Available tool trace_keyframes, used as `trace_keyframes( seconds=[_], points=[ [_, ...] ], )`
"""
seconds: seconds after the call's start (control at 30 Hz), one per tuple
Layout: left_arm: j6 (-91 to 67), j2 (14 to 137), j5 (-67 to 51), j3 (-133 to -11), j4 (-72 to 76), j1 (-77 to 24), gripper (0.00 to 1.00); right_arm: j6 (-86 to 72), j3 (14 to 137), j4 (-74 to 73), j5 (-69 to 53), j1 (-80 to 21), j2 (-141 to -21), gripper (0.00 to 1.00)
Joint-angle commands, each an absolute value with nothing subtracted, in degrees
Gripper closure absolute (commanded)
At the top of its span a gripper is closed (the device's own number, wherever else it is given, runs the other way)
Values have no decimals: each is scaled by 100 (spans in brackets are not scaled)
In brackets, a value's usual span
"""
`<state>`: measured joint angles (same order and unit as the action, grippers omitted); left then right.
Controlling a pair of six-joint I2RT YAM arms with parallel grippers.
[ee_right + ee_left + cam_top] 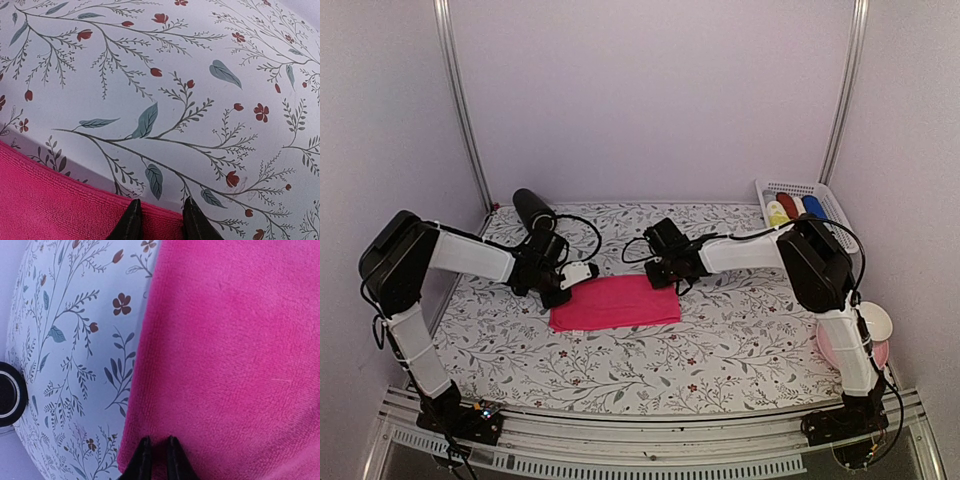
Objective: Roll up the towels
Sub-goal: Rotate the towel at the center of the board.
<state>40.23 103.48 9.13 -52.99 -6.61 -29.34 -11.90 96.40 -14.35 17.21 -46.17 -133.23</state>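
Note:
A hot pink towel (615,302) lies flat on the flowered table cover, between the two arms. At its far left corner my left gripper (563,292) has its fingers nearly together, with pink cloth (225,355) pinched between the tips (156,440). My right gripper (670,283) is at the far right corner. Its fingers stand a little apart (161,202) and straddle the towel's far edge (50,205), which lies flat between them. Rolled towels, yellow (777,212), red (788,203) and blue (812,206), sit in a white basket (798,187) at the back right.
A black cylinder (532,208) lies at the back left, just behind the left gripper, and its end shows in the left wrist view (7,395). A pink plate (830,350) with a white bowl (875,320) sits at the right edge beside the right arm.

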Motion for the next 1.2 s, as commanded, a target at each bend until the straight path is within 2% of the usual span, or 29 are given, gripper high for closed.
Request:
trace_keyframes(
  seconds=[0.0,0.17,0.27,0.4,0.63,0.73,0.77,0.87,0.93,1.07,1.17],
  points=[
    [3999,10389,1296,-5088,-910,-2944,86,-1116,9519,-2052,2501,-4525,-13631,73],
    [3911,10556,1553,-5451,-868,-2929,77,-1091,9561,-2071,2546,-4472,-13581,72],
    [3901,10708,1608,-5643,-869,-2927,66,-1091,9571,-2083,2525,-4453,-13519,70],
    [3843,10844,1641,-5870,-904,-2927,59,-1018,9548,-2060,2196,-4446,-13075,51],
    [3992,11122,1758,-6135,-889,-2942,58,-1013,9038,-1862,1874,-4450,-12029,23],
    [4181,11654,2028,-6495,-697,-2991,58,-1087,8695,-1761,1984,-4448,-11501,4],
    [4250,11832,2111,-6681,-627,-3007,58,-1124,8548,-1709,2016,-4440,-11326,1],
    [4500,12447,2428,-7475,-387,-3075,55,-1276,8034,-1516,2088,-4387,-10768,1],
    [4612,12892,2647,-8204,-210,-3112,45,-1383,7757,-1419,2175,-4353,-10414,1],
    [4482,13479,2556,-10082,-537,-3285,6,-1463,7480,-1389,2318,-4344,-10203,1],
    [4257,13307,2261,-10759,-816,-3514,3,-1444,7443,-1425,2355,-4349,-10321,1]
  ],
)
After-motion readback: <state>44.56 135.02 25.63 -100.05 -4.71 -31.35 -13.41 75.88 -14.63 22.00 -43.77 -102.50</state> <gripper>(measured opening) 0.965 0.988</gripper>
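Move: The folded pink towel lies flat under both hands. Its middle is about 12 cm to the left hand's right and 5 cm back, a centimetre or so below, and the left fingers are set on its far-left corner. From the right hand, which is at the far-right corner, the middle lies 11 cm left and 6 cm back. The black cylinder stands roughly 28 cm ahead of the left hand and 5 cm left; the white basket is some 30 cm to the right of the right hand and 22 cm ahead. The towel's far-left corner is dragged forward by the left hand, which creeps at first with its fingers part opening, then sweeps out low, in all about 19 cm forward and 8 cm right, rising and spreading its fingers wide at the end. The right hand opens fully, leaves the far-right corner and climbs some 14 cm while drawing away to the right. ##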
